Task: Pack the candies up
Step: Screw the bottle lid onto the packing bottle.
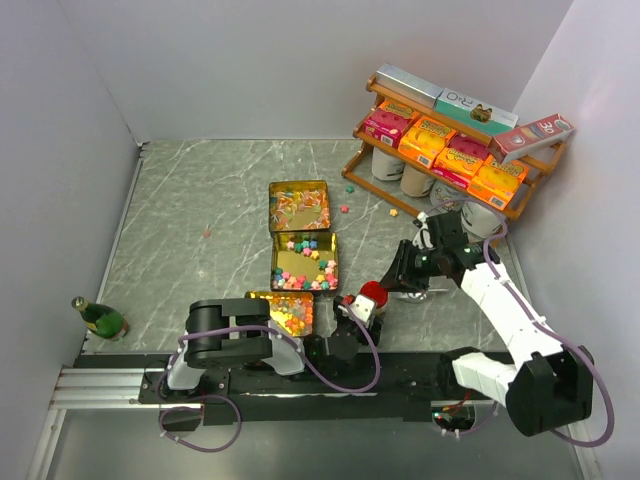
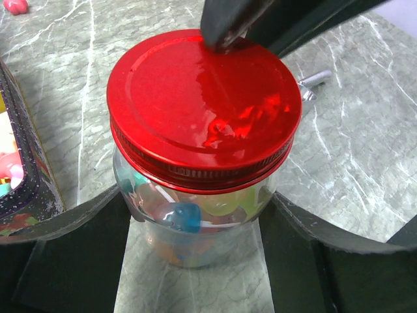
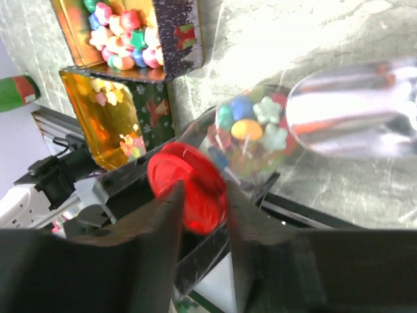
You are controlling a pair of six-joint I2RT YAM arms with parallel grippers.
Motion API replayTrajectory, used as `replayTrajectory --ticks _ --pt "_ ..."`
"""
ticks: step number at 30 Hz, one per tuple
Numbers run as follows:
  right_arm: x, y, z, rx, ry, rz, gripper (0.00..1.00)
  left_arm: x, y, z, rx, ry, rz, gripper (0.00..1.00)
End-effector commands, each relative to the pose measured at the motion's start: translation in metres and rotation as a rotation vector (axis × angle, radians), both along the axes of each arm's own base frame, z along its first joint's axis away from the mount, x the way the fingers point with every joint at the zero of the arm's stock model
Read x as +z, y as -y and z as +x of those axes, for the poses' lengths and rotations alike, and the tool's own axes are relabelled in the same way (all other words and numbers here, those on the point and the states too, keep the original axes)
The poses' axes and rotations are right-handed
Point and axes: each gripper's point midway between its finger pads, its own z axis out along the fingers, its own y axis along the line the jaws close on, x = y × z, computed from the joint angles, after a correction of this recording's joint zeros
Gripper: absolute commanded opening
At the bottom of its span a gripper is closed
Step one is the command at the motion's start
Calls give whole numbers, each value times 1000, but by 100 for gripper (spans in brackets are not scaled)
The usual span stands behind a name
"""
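Observation:
A clear jar (image 2: 195,244) with a red lid (image 2: 195,104) stands between the fingers of my left gripper (image 2: 195,203), which is shut on its sides. Candies (image 2: 186,215) in mixed colours fill the jar. My right gripper (image 3: 203,192) hangs right at the lid (image 3: 195,189), jaws closing, with one fingertip (image 2: 225,26) touching the lid's far edge. In the top view the jar (image 1: 372,296) sits near the front, between both grippers. More candies (image 1: 303,262) lie in three gold tins in a row, and a few loose ones (image 1: 345,208) lie on the table.
A metal scoop (image 3: 352,107) lies beside the jar. At the back right stands a wooden shelf (image 1: 450,140) with orange and pink boxes. A green bottle (image 1: 100,318) stands at the front left. White walls close in the marble table (image 1: 200,200).

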Motion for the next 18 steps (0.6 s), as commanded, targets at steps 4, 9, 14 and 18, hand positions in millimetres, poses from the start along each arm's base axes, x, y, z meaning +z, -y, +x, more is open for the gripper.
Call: replayTrajectory --ticks 4,9,14,18 --pt "-17 -6 -10 29 -27 52 23 -109 -53 -21 -60 -119 387 57" --pt "-27 -6 -35 58 -82 74 8 -112 -50 -23 -66 -133 386 57" --pt "-47 -7 -67 87 -173 114 0 -114 -47 -24 -76 -148 379 58" --pt "-50 -7 -83 96 -198 136 0 -117 -47 -20 -68 -160 387 58"
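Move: The bottle lid already sits on the packing bottle, its middle about 2 cm back and 2 cm left of the right hand, a centimetre lower, so the part-open fingers are at its far right rim. From that hand the scoop lies some 9 cm right and 1 cm back, and the star-candy tray about 18 cm left and 5 cm ahead, both on the table. For the left hand gripping the bottle, the lid is roughly 5 cm above and 1 cm ahead. At the lid's far right rim the right fingers close from about a third open to fully shut, ending with the tips together against the rim rather than around the lid. The right hand itself stays nearly in place, easing about half a centimetre left and down, while its wrist tilts some 10 degrees, swinging the fingertips forward and up. The left hand keeps the bottle in its grip. ##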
